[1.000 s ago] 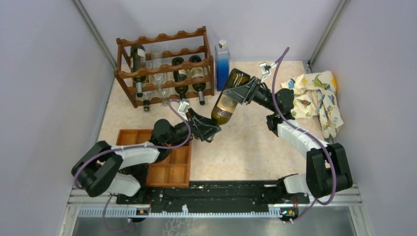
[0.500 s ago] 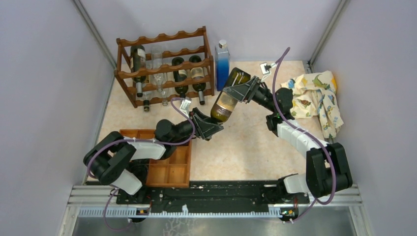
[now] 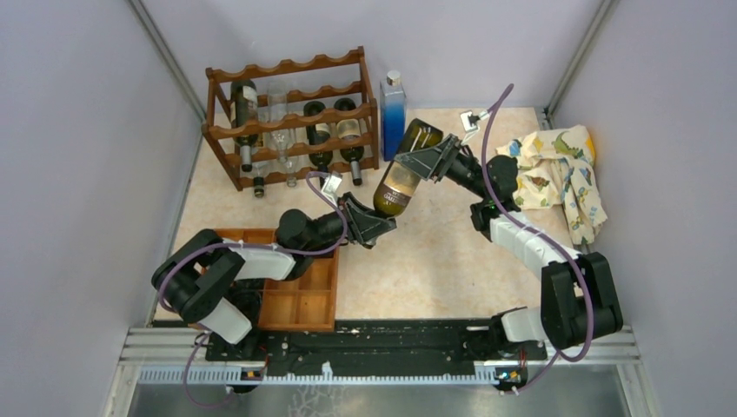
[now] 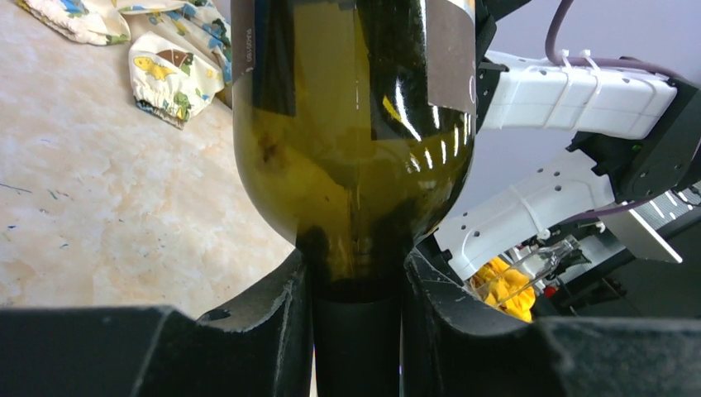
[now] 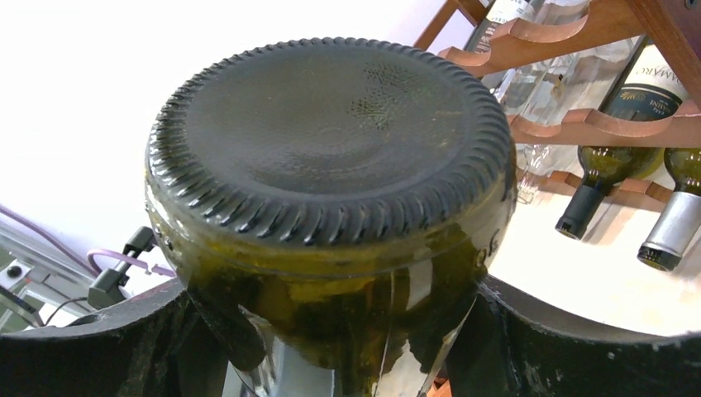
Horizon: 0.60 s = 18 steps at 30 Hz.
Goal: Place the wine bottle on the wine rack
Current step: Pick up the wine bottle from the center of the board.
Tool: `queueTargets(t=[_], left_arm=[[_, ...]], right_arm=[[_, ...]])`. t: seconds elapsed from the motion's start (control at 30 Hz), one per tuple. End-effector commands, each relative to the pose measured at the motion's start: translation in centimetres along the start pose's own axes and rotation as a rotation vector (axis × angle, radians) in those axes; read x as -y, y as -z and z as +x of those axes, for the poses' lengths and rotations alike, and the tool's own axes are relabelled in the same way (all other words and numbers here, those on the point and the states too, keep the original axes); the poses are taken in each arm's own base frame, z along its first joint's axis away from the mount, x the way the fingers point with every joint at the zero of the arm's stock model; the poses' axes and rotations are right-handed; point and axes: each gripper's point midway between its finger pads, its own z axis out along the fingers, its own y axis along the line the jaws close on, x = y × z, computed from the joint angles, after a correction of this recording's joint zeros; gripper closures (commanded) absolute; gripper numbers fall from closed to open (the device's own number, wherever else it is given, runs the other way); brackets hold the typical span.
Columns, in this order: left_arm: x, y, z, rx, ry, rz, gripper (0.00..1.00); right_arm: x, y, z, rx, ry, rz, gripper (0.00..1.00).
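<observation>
The wine bottle (image 3: 401, 178), olive-green glass with a dark label, hangs tilted over the table's middle, base toward the back. My right gripper (image 3: 423, 156) is shut on its body near the ribbed base (image 5: 331, 141), one finger (image 5: 570, 347) on each side. My left gripper (image 3: 382, 224) has closed round the dark neck (image 4: 357, 347); its fingers (image 4: 273, 322) lie against both sides just below the shoulder (image 4: 355, 124). The wine rack (image 3: 287, 68), reddish-brown with wavy rails, stands at the back left, apart from the bottle.
Several bottles (image 3: 335, 130) lie in the rack's lower tiers. A tall blue bottle (image 3: 393, 109) stands right of the rack, close to the held bottle's base. A patterned cloth (image 3: 561, 169) lies back right. A wooden compartment tray (image 3: 300, 300) sits under the left arm.
The left gripper has moved up to the bottle's neck and its fingers have closed in round it. The right gripper and the bottle shifted only slightly.
</observation>
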Motion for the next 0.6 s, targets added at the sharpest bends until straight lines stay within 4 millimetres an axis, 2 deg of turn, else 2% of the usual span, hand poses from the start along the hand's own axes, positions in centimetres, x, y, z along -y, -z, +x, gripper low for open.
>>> queueTargets(t=[0.0,0.07,0.13,0.2,0.4,0.57], left_arm=[[2.2,-0.8,-0.9,0.000,-0.073,0.111,1.00],[2.3,-0.5,-1.4,0.028,-0.083,0.098,1.00],[2.5,0.1,-2.0,0.072,-0.097,0.083,1.00],[2.7,1.1,-2.7,0.118,-0.107,0.064,1.00],[3.0,4.7,-3.5,0.190,-0.101,-0.034,1.00],[1.7,7.6,-3.1,0.192,-0.083,-0.192,1.00]], right_arm=[[-3.7,-0.9,-2.7,0.068,0.089,-0.100,0.86],[-3.7,-0.8,-2.4,0.055,0.115,-0.105,0.59],[-3.7,-0.6,-2.0,0.039,0.153,-0.114,0.28],[-3.3,-0.5,-1.6,0.016,0.190,-0.109,0.03],[-1.9,0.7,-0.3,-0.062,0.261,-0.094,0.02],[-0.9,1.9,-0.8,-0.066,0.325,-0.080,0.02]])
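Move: Some 33 cm ahead of the left hand, which already grips the wine bottle's neck, and 22 cm to its left stands the middle of the wine rack, about 8 cm lower. The blue bottle is about 30 cm ahead of this hand and 4 cm to its right, 9 cm lower; the wooden tray's middle is 25 cm to its left and 4 cm back, some 21 cm below. For the right hand, around the wine bottle near its upturned base, the bottle's middle is about 4 cm back, 3 cm left and 4 cm lower. Opening its fingers, the right hand lets go of the bottle's body, then rolls roughly 10 degrees and sinks a little. The left hand keeps its pinch on the neck, waits for that release, then draws the bottle about 6 cm left and 2 cm back, away from the right fingers, turning some 10 degrees counter-clockwise. ##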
